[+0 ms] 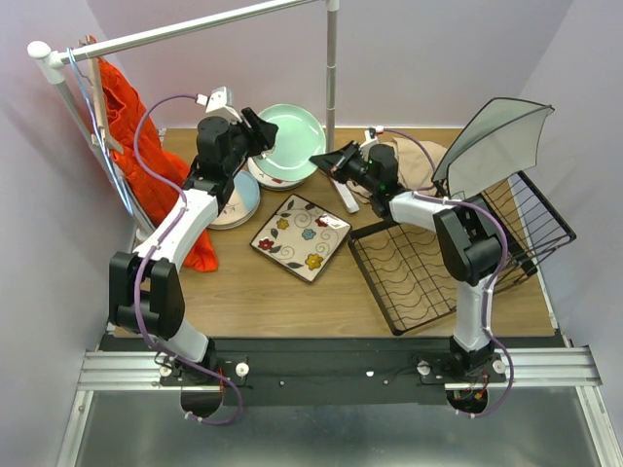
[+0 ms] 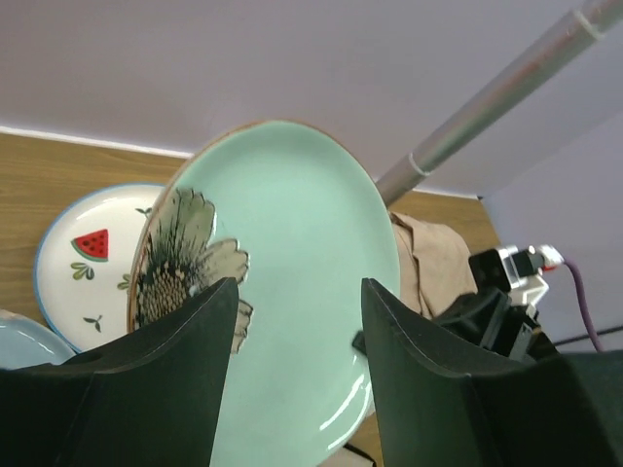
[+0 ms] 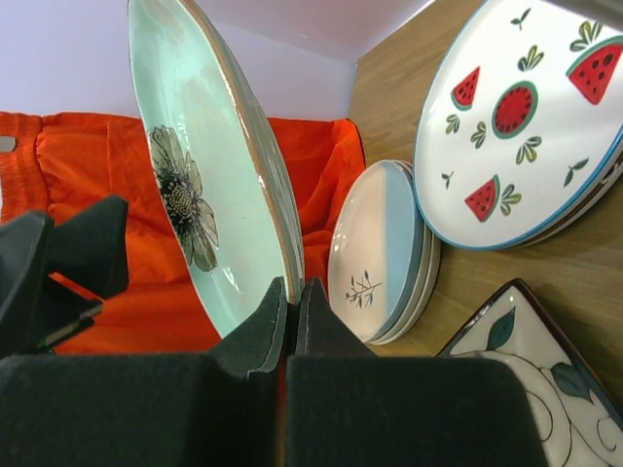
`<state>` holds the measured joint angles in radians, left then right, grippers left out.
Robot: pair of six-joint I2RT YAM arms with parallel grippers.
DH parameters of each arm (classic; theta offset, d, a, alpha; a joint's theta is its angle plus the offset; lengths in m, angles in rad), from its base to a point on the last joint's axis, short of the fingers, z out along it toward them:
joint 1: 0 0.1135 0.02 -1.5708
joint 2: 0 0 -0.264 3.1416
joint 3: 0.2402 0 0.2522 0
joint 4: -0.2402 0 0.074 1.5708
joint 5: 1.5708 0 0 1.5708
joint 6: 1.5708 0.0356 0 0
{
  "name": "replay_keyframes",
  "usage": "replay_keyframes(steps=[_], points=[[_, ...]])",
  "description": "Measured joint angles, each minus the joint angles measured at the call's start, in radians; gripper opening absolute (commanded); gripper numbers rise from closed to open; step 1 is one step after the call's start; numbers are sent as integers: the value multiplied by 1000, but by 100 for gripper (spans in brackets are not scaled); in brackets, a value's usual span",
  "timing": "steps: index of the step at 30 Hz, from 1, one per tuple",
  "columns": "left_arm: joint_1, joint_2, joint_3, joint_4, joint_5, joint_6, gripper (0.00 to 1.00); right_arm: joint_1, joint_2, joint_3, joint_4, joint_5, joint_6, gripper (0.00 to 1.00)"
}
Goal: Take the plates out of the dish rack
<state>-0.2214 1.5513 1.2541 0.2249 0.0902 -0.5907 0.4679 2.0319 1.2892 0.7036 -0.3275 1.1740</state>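
Observation:
A pale green plate with a dark flower [image 1: 294, 138] is held tilted on edge at the back of the table. My right gripper [image 1: 336, 161] is shut on its rim; the right wrist view shows my jaws [image 3: 292, 292] pinched on the plate's edge [image 3: 195, 165]. My left gripper [image 1: 258, 131] is open at the plate's other side. In the left wrist view the plate [image 2: 302, 233] fills the gap between my fingers [image 2: 300, 292]. The black dish rack [image 1: 375, 282] lies at the right, with a grey scalloped plate [image 1: 496, 141] upright in it.
A watermelon plate [image 1: 265, 175] [image 3: 526, 126] lies under the green one. Pink-and-blue plates [image 1: 238, 202] [image 3: 380, 253] and a square floral plate [image 1: 300, 236] lie nearby. An orange cloth [image 1: 146, 146] hangs from the white rail [image 1: 195, 29]. A beige cloth [image 1: 419, 161] lies at the back.

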Motion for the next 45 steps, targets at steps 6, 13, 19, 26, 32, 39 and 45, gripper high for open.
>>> replay_keyframes(steps=[6,13,19,26,32,39,45], points=[[29,9,-9,-2,84,41,64,-12,37,49,-3,1,14,1],[65,9,-9,-51,81,86,65,-12,37,49,-3,31,23,1],[67,9,-5,-81,81,101,65,-14,36,49,-3,31,31,1],[77,9,-5,-92,92,100,64,-14,36,47,18,18,59,1],[85,9,-18,-50,145,65,59,-16,36,39,97,-23,123,1],[85,39,-43,18,207,-3,36,-16,36,39,140,-60,146,1],[85,56,-57,96,272,-134,0,-18,39,18,145,-64,161,1]])
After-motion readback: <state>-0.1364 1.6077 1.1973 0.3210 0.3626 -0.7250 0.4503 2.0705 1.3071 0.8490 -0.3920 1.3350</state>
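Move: The right hand already holds the tilted mint plate by its right rim, the plate's middle roughly 6 cm to its left, 4 cm ahead and 4 cm above. From the open left hand that middle lies about 6 cm right, 3 cm ahead and 6 cm lower. Nearly 28 cm below the left hand are the watermelon plate, some 9 cm straight ahead; the blue-beige plate, 11 cm left and level; and the square flower plate, 8 cm right and 8 cm back. Sinking about 3 cm, the left hand drifts left with open fingers, then comes back right towards the mint plate, turns roughly 10 degrees clockwise and closes, pinching its left rim. The right hand keeps its pinch, easing forward 2 cm and back again, then rising about 3 cm and rolling 10 degrees, left side up, to offer the rim. ##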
